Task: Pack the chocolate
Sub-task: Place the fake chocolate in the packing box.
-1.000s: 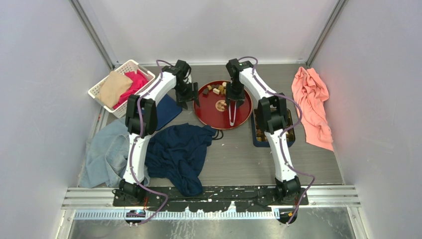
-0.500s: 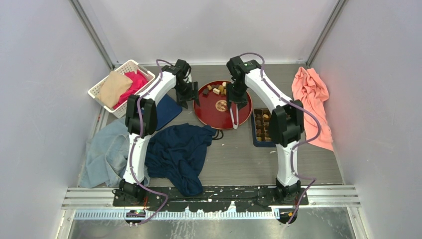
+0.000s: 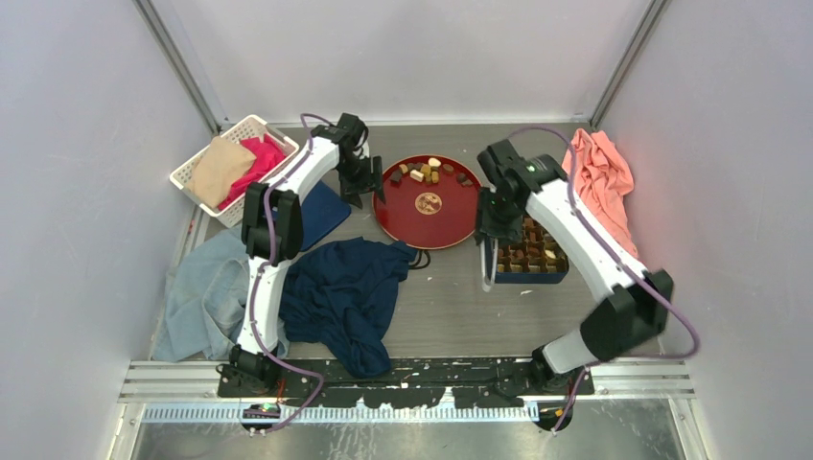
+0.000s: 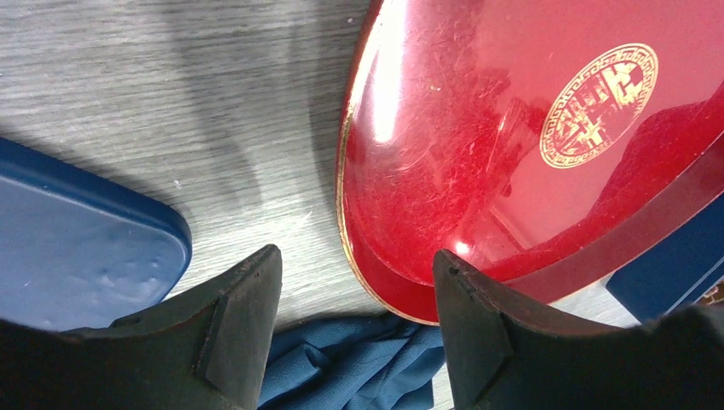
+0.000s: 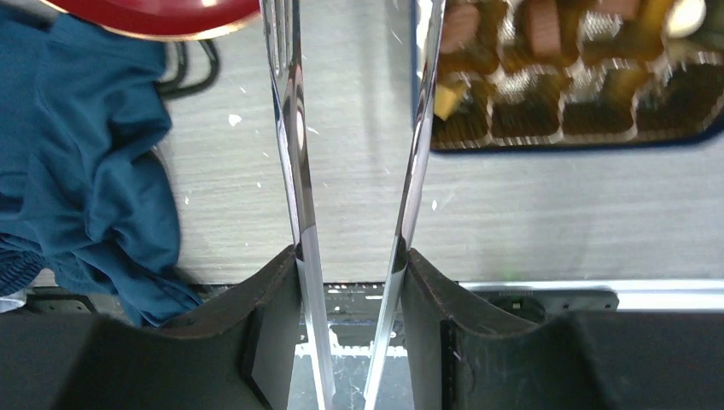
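Observation:
Several chocolate pieces (image 3: 427,172) lie at the far side of the red round tray (image 3: 422,225). More chocolate (image 5: 546,26) fills the gridded navy box (image 3: 527,257) to the tray's right. My right gripper (image 3: 491,218) (image 5: 352,252) is shut on a pair of metal tongs (image 5: 290,128), above the table by the box's left edge. The tongs' arms are spread; their tips run off the top of the right wrist view, and I cannot tell whether they hold a piece. My left gripper (image 3: 360,196) (image 4: 359,265) is open and empty at the tray's left rim (image 4: 350,188).
A navy cloth (image 3: 345,287) lies in front of the tray, a light blue cloth (image 3: 206,297) left of it. A blue flat lid (image 4: 77,248) sits beside the left gripper. A white basket of clothes (image 3: 230,163) stands far left; a salmon cloth (image 3: 599,201) lies far right.
My right arm has swung right and nearer with the tongs, from over the red tray's middle to the navy box's left edge. The left arm has stayed put.

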`<state>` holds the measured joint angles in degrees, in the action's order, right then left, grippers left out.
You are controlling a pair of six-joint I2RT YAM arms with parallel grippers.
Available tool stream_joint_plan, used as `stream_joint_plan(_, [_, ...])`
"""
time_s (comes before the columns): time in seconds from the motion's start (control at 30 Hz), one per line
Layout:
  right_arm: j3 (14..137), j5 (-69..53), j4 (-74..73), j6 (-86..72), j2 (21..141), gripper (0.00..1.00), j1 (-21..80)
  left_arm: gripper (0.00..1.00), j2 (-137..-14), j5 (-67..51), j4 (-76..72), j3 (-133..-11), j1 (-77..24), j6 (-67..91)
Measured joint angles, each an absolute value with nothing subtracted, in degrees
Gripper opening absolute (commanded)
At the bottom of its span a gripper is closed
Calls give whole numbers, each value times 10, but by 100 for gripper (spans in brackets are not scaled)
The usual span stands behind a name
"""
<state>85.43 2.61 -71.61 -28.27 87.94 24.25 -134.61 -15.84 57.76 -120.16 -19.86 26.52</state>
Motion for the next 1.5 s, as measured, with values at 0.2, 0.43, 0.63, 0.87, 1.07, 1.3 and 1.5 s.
stream_joint_plan(0.2, [727,50,-741,-363,738,26,242,66,-1346,-155,581,-1218,-199,265])
stream_joint_plan(0.43, [641,67,-763,-428,682,27,242,66,-1340,-145,589,-1218,-194,271])
stream_joint_plan(0.63, [628,84,-754,-441,680,27,240,66,-1301,-147,584,-1179,-192,307])
stream_joint_plan(0.87, [621,83,-750,-442,695,27,235,66,-1291,-145,581,-1164,-190,341])
stream_joint_plan(1.07, [621,74,-755,-446,707,26,225,66,-1279,-116,598,-1140,-181,368])
stream_joint_plan(1.3, [618,56,-759,-446,720,26,219,65,-1277,-119,604,-1140,-176,412])
stream_joint_plan(1.5, [591,46,-766,-446,717,26,216,65,-1275,-121,611,-1140,-177,432])
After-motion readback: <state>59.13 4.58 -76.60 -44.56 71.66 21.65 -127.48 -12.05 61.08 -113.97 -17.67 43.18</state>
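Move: The packing box lies about 4 cm ahead of the right hand and 9 cm to its right, some 16 cm below the hand, which holds the metal tongs. The red plate is centred roughly 17 cm ahead and 12 cm to the left of that hand, and the salmon cloth about 16 cm ahead and 25 cm to its right, both some 17 cm lower. From the left hand the box lies about 14 cm back and 33 cm to the right, 4 cm lower. Back towards the base and to its right, the right hand sweeps quickly about 11 cm, keeping its grip on the tongs, to the near side of the packing box. It then eases down for some 6 cm of drop in all, turning about 20 degrees clockwise and tilting the fingertips back. The left hand, open, shifts about 3 cm left and a little up and back, turning counter-clockwise by the plate's left rim. ##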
